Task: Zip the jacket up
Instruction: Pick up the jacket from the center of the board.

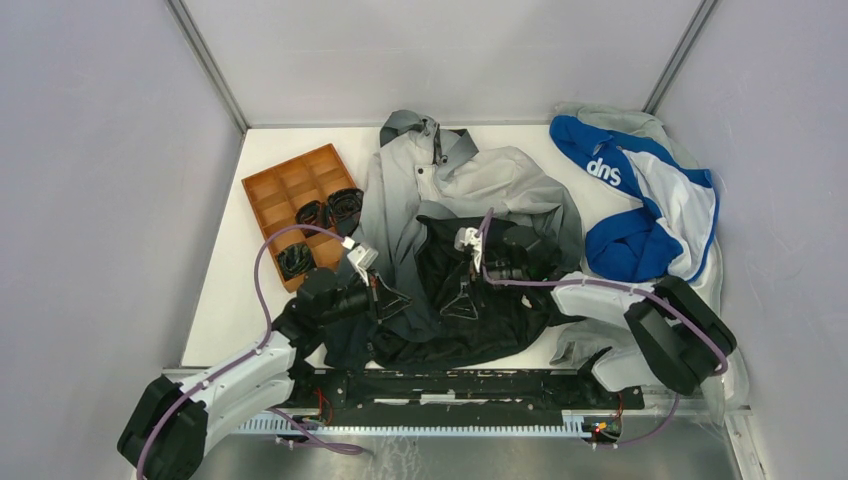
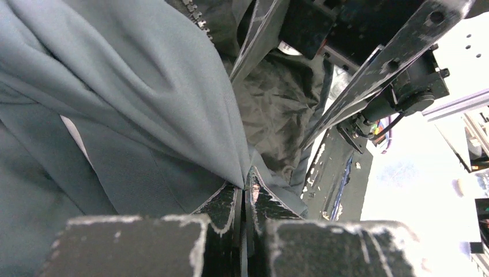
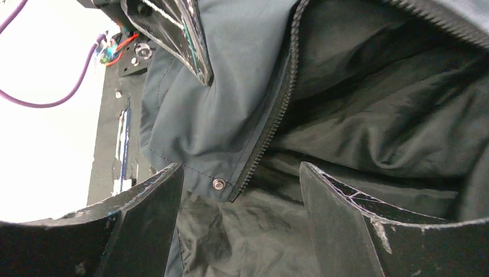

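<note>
The jacket (image 1: 470, 190) lies spread in the middle of the table, light grey at the collar and black toward the near hem. My left gripper (image 1: 390, 298) is at the jacket's left front edge. In the left wrist view it (image 2: 245, 186) is shut on a pinched fold of the grey fabric (image 2: 144, 86). My right gripper (image 1: 461, 300) hangs over the black lining. In the right wrist view it (image 3: 239, 166) is open, and the lower end of the zipper teeth (image 3: 271, 115) and a metal snap (image 3: 218, 184) lie between its fingers, untouched.
An orange divided tray (image 1: 270, 190) holding dark items stands at the left. A blue-and-white garment (image 1: 640, 200) lies at the back right. A black rail (image 1: 450, 385) runs along the near edge between the arm bases.
</note>
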Robot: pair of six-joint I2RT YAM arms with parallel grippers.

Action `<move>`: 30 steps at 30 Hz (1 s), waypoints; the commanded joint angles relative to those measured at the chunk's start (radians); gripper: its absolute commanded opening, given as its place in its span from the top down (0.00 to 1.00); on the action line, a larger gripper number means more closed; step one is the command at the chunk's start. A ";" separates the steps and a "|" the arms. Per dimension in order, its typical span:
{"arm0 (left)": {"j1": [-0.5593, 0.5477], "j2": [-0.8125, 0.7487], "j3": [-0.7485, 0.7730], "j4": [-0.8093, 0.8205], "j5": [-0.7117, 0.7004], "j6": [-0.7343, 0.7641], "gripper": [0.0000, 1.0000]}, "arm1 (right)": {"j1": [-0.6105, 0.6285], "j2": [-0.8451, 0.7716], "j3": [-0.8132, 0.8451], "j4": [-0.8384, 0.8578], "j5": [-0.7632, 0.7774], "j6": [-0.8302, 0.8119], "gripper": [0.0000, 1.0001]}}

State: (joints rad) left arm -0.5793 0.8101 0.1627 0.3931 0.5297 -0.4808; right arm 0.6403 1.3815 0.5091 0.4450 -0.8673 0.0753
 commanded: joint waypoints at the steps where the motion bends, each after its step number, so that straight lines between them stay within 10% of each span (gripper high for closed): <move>1: -0.002 -0.030 -0.001 0.082 0.073 0.069 0.98 | 0.039 0.073 0.073 -0.032 -0.016 -0.067 0.21; 16: -0.001 -0.069 0.026 0.034 0.131 0.131 0.98 | 0.102 0.245 0.244 -0.093 -0.193 -0.144 0.20; 30: -0.001 -0.078 0.042 -0.021 0.121 0.150 0.98 | 0.124 0.135 0.223 -0.111 -0.220 -0.187 0.48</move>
State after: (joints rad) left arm -0.5793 0.7483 0.1589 0.3893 0.6319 -0.3927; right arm 0.7685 1.5925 0.7181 0.3157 -1.0756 -0.0849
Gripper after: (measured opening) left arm 0.037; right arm 0.567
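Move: The right hand's aim is the lower zip edge of the grey front panel hanging from the left gripper: about 6 cm to its left, 2 cm back and 2 cm below. The snap corner at the hem lies some 7 cm left, 3 cm back and 5 cm below; the left gripper's pinched fold is roughly 10 cm left and 2 cm back, about level in height. From the left hand, that zip edge is about 4 cm right, straight out sideways, and 2 cm lower. Its open fingers come astride the grey panel just below the left gripper, one finger on the base side and the other at the zip teeth: the right hand dips about 3 cm while sliding left, then draws back some 4 cm and climbs again, turning 20 degrees counter-clockwise and starting to close. The left keeps its pinch, lifting a little and easing back 1.5 cm. ##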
